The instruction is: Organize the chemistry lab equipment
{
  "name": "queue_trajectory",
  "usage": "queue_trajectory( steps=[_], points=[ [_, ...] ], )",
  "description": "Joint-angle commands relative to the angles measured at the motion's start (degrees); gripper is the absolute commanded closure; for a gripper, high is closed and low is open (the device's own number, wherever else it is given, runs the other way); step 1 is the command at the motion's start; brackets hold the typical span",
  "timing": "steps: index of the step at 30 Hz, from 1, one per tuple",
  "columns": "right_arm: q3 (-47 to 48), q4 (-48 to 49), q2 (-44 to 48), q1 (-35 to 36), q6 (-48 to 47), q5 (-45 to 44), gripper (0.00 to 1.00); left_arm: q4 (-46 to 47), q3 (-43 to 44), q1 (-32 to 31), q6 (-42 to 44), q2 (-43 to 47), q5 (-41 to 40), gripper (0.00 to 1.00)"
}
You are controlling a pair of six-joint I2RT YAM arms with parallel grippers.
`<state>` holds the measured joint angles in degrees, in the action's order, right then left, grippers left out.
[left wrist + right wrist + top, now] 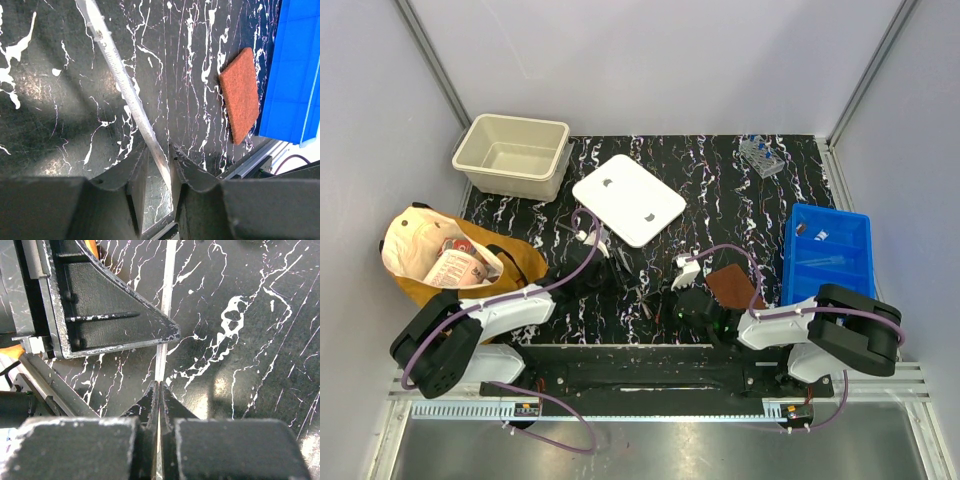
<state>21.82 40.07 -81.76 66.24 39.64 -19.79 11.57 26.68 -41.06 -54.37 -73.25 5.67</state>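
A long thin silvery rod (125, 85) lies slanted over the black marbled mat (720, 200) between my two grippers. In the left wrist view my left gripper (159, 146) straddles the rod's near end. The jaws stand apart, with the rod against the right-hand finger (187, 167) and a gap to the other. My right gripper (159, 382) is shut on the rod (167, 285), and the left gripper's black finger (110, 310) sits just beyond it. From above, the left gripper (600, 272) and right gripper (688, 300) meet near the mat's front middle. A small clear tube rack (762, 155) stands at the back right.
A blue bin (825, 255) sits at the right, with a brown pad (730, 283) beside it. A white lid (627, 198) lies mid-mat and a beige tub (512, 152) stands at the back left. At the left is a tan bag (450, 262) with red-and-white packets.
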Motion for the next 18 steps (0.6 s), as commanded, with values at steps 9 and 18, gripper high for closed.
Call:
queue_trajectory(
  steps=[9,18],
  points=[
    [0.59,-0.77,4.66,0.21,1.14,-0.34,0.79,-0.65,4.33,-0.34,0.66,3.02,0.05,0.95],
    [0.94,-16.85,27.06,0.21,0.44,-0.86,0.31,-22.1,26.29,5.18,12.52,4.18,-9.62,0.98]
  ],
)
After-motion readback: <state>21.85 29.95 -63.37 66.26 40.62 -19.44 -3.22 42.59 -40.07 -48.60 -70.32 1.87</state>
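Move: The thin pale rod is still pinched in the right fingers and runs outward between the left hand's half-open fingers; its middle lies about 1 cm ahead of and level with the left hand, and roughly 5 cm ahead and 5 cm left of the right. On the table some 7 cm below, the white board lies about 21 cm ahead and 2 cm left of the left hand, and the brown pad some 3 cm ahead and 19 cm right of the right hand. The left fingers, almost in place, close on the rod near its middle and take it; only then do the right fingers let go and open past halfway. Keeping its pinch, the left hand then rises quickly by about 8 cm while going some 4 cm forward towards the white board, tipping slightly down, as the right hand lifts about 7 cm clear, with a small roll. ##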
